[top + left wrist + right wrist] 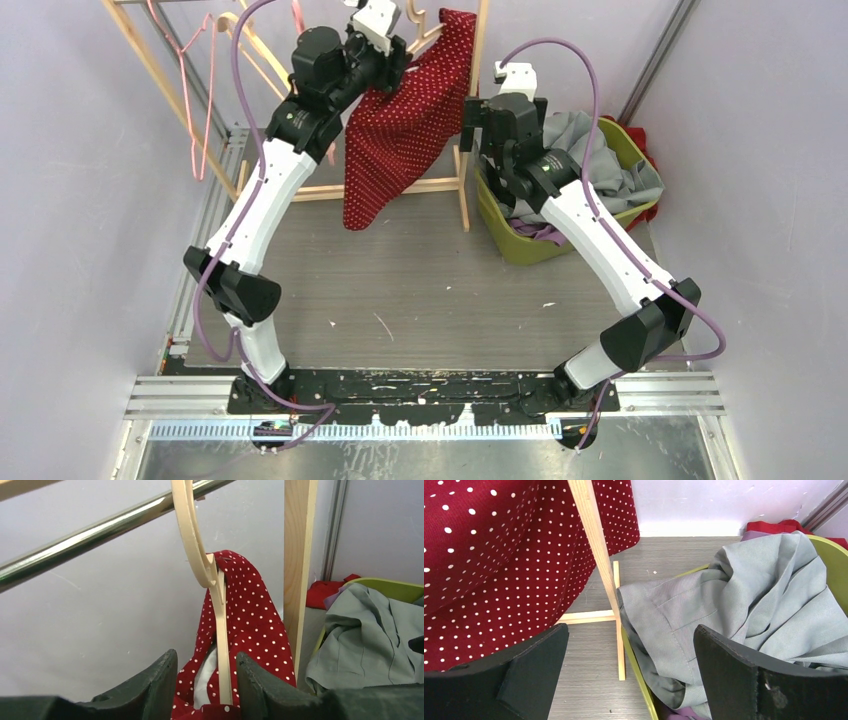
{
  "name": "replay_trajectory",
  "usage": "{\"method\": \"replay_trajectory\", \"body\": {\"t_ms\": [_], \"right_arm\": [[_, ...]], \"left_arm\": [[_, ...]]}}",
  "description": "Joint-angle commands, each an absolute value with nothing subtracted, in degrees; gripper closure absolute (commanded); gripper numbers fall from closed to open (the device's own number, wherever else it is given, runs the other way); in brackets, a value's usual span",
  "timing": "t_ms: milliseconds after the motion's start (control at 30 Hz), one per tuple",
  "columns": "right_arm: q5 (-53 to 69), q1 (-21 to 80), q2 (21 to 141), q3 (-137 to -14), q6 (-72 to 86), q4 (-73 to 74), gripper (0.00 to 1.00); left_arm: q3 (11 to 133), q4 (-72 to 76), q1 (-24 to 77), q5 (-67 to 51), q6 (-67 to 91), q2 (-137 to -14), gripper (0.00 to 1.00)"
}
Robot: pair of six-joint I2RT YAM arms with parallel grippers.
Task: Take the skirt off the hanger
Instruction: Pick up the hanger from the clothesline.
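Observation:
The red white-dotted skirt hangs from a pale wooden hanger hooked over the rack's metal rail. My left gripper is up at the skirt's top. In the left wrist view, the left gripper is open and straddles the hanger's thin arm and the skirt. The arm lies close to the right finger, with a gap to the left finger. My right gripper hovers beside the skirt's right edge. The right gripper is wide open and holds nothing, with the skirt at its left.
A green basket with grey cloth stands right of the rack; its rim is under my right gripper. The rack's wooden post stands between skirt and basket. Pink wire hangers hang at the rack's left end.

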State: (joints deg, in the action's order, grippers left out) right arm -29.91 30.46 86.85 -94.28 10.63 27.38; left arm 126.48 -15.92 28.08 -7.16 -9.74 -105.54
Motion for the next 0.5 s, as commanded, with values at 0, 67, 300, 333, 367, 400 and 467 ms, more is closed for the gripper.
{"method": "replay_trajectory", "body": {"t_ms": [0,67,300,333,367,400,467], "right_arm": [[-30.48,29.43,84.56,-93.98,9.96,23.48,0.00],[-30.43,28.94,84.10,-93.49,10.00,23.32,0.00],[-30.07,27.89,83.17,-92.26,10.26,22.61,0.00],[-30.08,27.74,83.07,-92.08,10.20,22.47,0.00],[-30.11,27.69,82.92,-91.78,10.18,22.34,0.00],[-30.04,27.50,82.81,-91.64,10.26,22.27,0.00],[-29.86,27.29,82.63,-91.06,10.28,22.09,0.00]], "left_arm": [[124.99,-13.38,28.22,-7.48,-11.06,-105.76,0.55],[123.91,-13.29,28.22,-7.23,-10.95,-106.00,0.56],[123.52,-12.66,28.18,-6.97,-9.94,-106.79,0.68],[123.61,-12.78,28.18,-6.80,-10.12,-106.85,0.71],[123.70,-12.89,28.13,-6.57,-10.25,-106.88,0.76],[123.74,-12.94,28.10,-6.44,-10.28,-106.80,0.83],[123.83,-13.28,28.01,-6.14,-10.21,-106.48,0.99]]}}
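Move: The part of the wooden hanger's near arm to be gripped lies about 2 cm ahead of the left hand, 1 cm to its right and 4 cm below, with the hanger's neck some 6 cm ahead, 5 cm right and 6 cm above. The dotted skirt hangs below, its middle roughly 4 cm ahead, 2 cm right and 20 cm down; the rack's upright post stands some 5 cm ahead and 16 cm right. From the right hand that near arm is about 20 cm left, 7 cm ahead and 10 cm above. The left hand sinks about 4.5 cm along the hanger's near arm, easing some 2 cm forward with hardly any turn of the wrist, while its fingers go from half open to nearly shut and pinch the wooden arm just where the skirt's red cloth hangs from it. The empty right hand, still wide open beside the post, drifts about 2 cm to the right and a little down, away from the hanger. ##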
